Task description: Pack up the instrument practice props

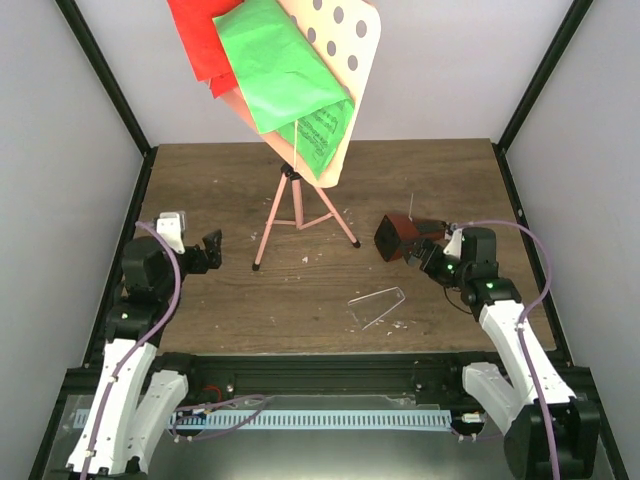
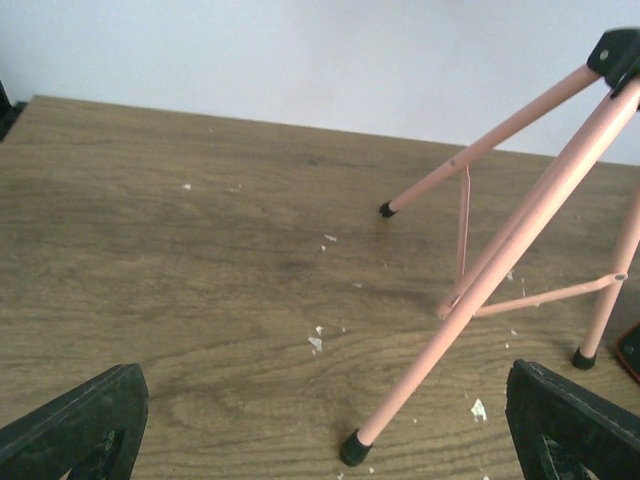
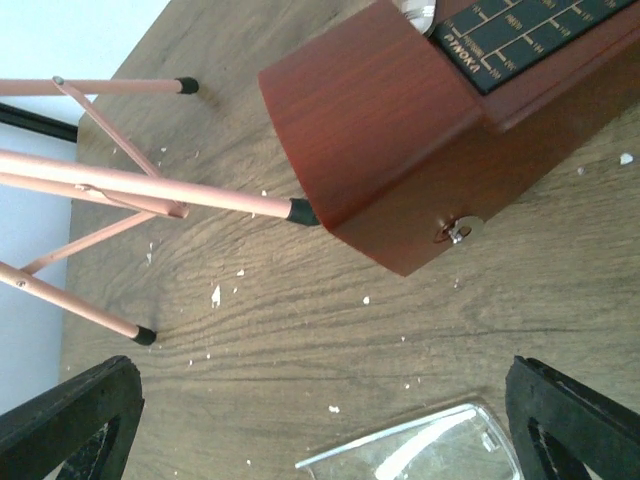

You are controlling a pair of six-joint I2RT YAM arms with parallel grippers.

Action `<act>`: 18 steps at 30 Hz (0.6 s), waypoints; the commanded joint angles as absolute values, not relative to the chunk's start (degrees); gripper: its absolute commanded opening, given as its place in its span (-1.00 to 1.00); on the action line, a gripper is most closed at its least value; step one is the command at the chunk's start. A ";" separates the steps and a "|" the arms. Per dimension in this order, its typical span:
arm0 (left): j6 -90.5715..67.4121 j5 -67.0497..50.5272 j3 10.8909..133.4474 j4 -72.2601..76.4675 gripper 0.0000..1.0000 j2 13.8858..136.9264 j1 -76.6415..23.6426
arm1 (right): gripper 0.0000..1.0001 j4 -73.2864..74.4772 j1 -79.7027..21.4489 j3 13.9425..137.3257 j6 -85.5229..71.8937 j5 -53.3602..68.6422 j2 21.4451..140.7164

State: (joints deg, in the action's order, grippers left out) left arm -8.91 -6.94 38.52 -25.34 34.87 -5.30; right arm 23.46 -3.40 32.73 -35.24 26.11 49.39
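Observation:
The pink tripod music stand (image 1: 297,205) stands mid-table, and its hole-dotted desk (image 1: 350,40) carries a green sheet (image 1: 280,70) and a red sheet (image 1: 200,40). The reddish-brown metronome (image 1: 400,237) lies tipped on the table to the right of the tripod. Its clear cover (image 1: 378,305) lies apart, nearer the front. My left gripper (image 1: 214,250) is open and empty, just left of the tripod's near foot (image 2: 353,448). My right gripper (image 1: 424,256) is open and empty beside the metronome (image 3: 400,130), with the cover (image 3: 420,450) between its fingers' line of view.
Small white flecks litter the wooden table (image 1: 200,180). Black frame posts and grey walls close in the left, right and back sides. A black rail (image 1: 320,375) runs along the front edge between the arm bases.

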 commanded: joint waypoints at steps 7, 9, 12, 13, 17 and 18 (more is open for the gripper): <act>-7.23 -5.10 37.60 -22.00 0.96 33.40 -5.39 | 1.00 18.10 -3.25 37.32 -34.05 17.71 59.74; -7.36 -5.71 37.57 -22.02 0.96 33.19 -5.52 | 1.00 17.84 -3.25 39.27 -32.39 14.14 62.25; -7.33 -6.06 37.33 -21.89 0.96 32.84 -5.62 | 1.00 16.59 -3.25 42.07 -30.48 10.93 66.89; -7.38 -6.01 37.34 -21.81 0.96 32.87 -5.58 | 1.00 16.49 -3.25 43.29 -30.22 10.76 68.84; -7.22 -5.93 37.29 -21.82 0.96 33.04 -5.66 | 1.00 14.90 -3.25 47.63 -30.15 12.23 75.71; -7.23 -5.92 37.28 -21.83 0.96 33.12 -5.70 | 1.00 14.41 -3.25 48.39 -30.08 12.77 77.16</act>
State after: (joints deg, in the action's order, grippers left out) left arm -8.08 -5.41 37.71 -22.96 33.45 -5.45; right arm 16.82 -3.40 44.47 -31.68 13.65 73.03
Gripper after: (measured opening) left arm 0.982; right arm 0.999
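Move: From the right hand, the metronome lying on its side is about 11 cm ahead, 1 cm to the left and 10 cm below. The clear plastic cover lies some 10 cm left of the hand and 5 cm back, with the music stand's nearest foot about 10 cm ahead and 14 cm left, both roughly 15 cm below. From the left hand, the metronome is about 10 cm ahead, 48 cm right and 20 cm below. With its fingers kept wide open, the right hand drops some 3 cm and starts forward, then speeds up nearly level towards the metronome, about 8 cm forward and 3 cm to the right in all. On the way the wrist rolls its left side down by about 10 degrees and turns slightly clockwise, bringing the wooden body in below and between the open fingers' line without closing on it. ##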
